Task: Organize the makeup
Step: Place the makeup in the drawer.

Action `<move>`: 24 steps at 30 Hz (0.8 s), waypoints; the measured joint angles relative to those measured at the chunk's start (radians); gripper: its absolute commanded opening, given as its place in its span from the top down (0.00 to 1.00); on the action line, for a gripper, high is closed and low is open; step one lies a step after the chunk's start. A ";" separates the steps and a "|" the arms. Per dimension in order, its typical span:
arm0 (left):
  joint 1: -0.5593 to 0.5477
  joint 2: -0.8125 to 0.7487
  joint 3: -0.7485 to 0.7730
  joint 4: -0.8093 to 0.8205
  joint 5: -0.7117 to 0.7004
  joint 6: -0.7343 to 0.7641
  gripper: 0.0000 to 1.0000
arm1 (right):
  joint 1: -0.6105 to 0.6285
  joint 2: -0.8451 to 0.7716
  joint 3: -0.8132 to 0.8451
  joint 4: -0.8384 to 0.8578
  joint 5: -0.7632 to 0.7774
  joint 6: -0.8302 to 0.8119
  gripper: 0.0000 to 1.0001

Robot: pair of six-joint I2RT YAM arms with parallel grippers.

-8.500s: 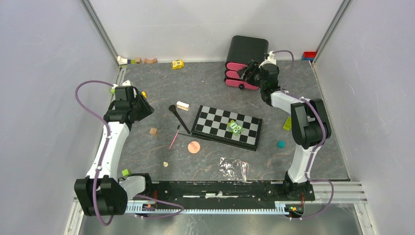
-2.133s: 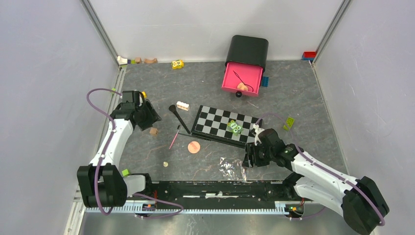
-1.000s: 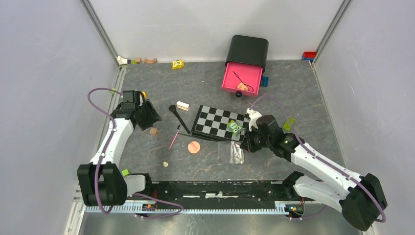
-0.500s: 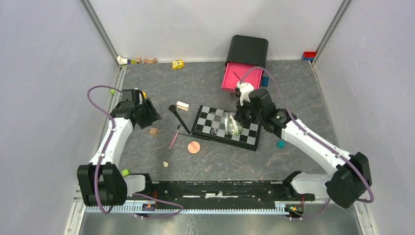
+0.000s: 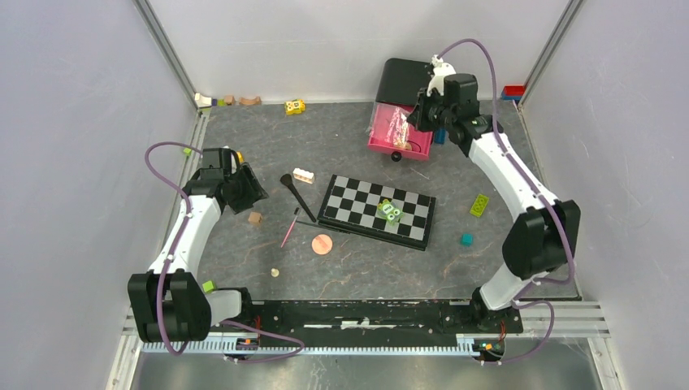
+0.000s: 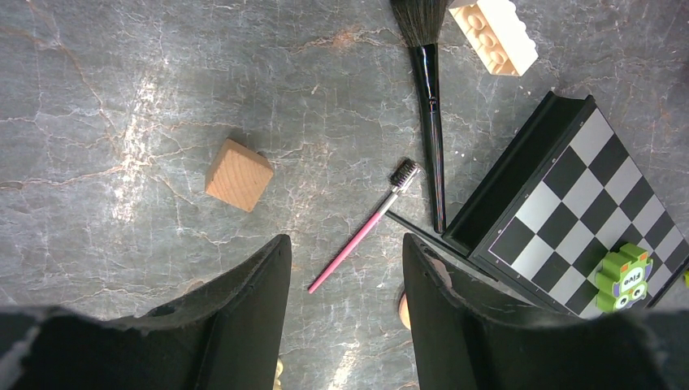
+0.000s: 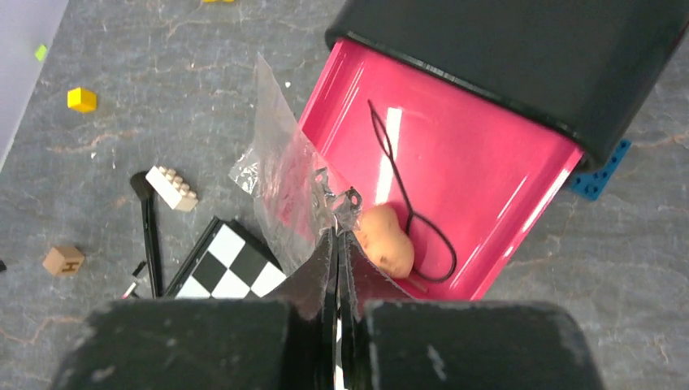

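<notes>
My right gripper [image 5: 416,119] [image 7: 340,232] is shut on a crumpled clear plastic bag [image 5: 397,126] [image 7: 284,175], which hangs over the left part of the open pink drawer [image 5: 388,147] [image 7: 479,162]. In the drawer lie a peach sponge [image 7: 386,242] and a black loop [image 7: 406,195]. My left gripper [image 5: 247,195] [image 6: 347,253] stands open above the table with nothing between its fingers. Just ahead of it lie a pink-handled brush [image 6: 361,236] [image 5: 289,229], a black long-handled brush [image 6: 428,106] [image 5: 297,196] and a thin dark pencil [image 6: 414,230]. The round peach puff [image 5: 322,244] lies nearby.
The chequered board [image 5: 376,211] lies mid-table with a green toy block [image 5: 390,211] on it. A wooden cube [image 6: 237,174], a cream brick [image 5: 304,175], a green brick [image 5: 479,205] and a teal cube [image 5: 466,239] are scattered about. The black drawer case [image 5: 406,81] stands at the back.
My right arm has lifted the plastic bag from the front of the table and carried it over the board to the pink drawer. The left arm has moved down a little and its gripper has opened wider.
</notes>
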 measured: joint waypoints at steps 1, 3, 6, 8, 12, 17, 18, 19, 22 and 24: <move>0.000 0.000 0.000 0.000 0.000 0.000 0.41 | -0.017 0.025 0.026 -0.002 -0.013 0.003 1.00; 0.000 0.000 0.000 0.000 0.001 0.000 0.41 | -0.041 0.073 0.068 -0.003 -0.041 0.008 1.00; 0.000 0.000 0.000 0.000 0.005 0.000 0.41 | -0.077 0.141 0.113 -0.005 -0.081 0.021 1.00; 0.000 0.000 0.000 0.000 0.010 0.000 0.41 | -0.106 0.181 0.127 -0.006 -0.108 0.035 1.00; 0.000 0.000 0.000 0.000 0.016 0.000 0.41 | -0.154 0.243 0.151 -0.016 -0.147 0.058 1.00; 0.000 0.000 0.000 0.000 0.016 0.000 0.41 | -0.188 0.278 0.163 -0.027 -0.160 0.086 1.00; 0.000 0.000 0.000 0.000 0.016 0.000 0.41 | -0.190 0.283 0.167 -0.027 -0.160 0.087 1.00; 0.000 0.000 0.000 0.000 0.016 0.000 0.41 | -0.191 0.290 0.175 -0.032 -0.160 0.091 1.00; 0.000 0.000 0.000 0.000 0.016 0.000 0.41 | -0.191 0.311 0.201 -0.047 -0.161 0.092 1.00; 0.000 0.000 0.000 0.000 0.016 0.000 0.41 | -0.191 0.320 0.214 -0.058 -0.164 0.091 1.00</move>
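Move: The right hand holds the clear plastic bag, and the open pink drawer's middle lies about 8 cm ahead of the hand, 1 cm to its left and 12 cm below. Inside it the beige sponge sits some 5 cm ahead and 1 cm left. The black cabinet's middle is about 20 cm ahead and 1 cm right, the blue brick roughly 16 cm ahead and 10 cm right. From the left hand the drawer is some 21 cm ahead and 40 cm right, about level in height. Keeping its shut fingers on one end of the plastic bag, the right hand first carries on forward over the open drawer, then sinks and swings to its right, going about 7 cm forward, 6 or 7 cm down and 5 cm right in all. The fingertips tip downward by some 10 degrees as it goes, and it slows almost to rest low over the drawer's right part, near the cabinet's front edge, with the bag trailing off to the left and still pinched. ##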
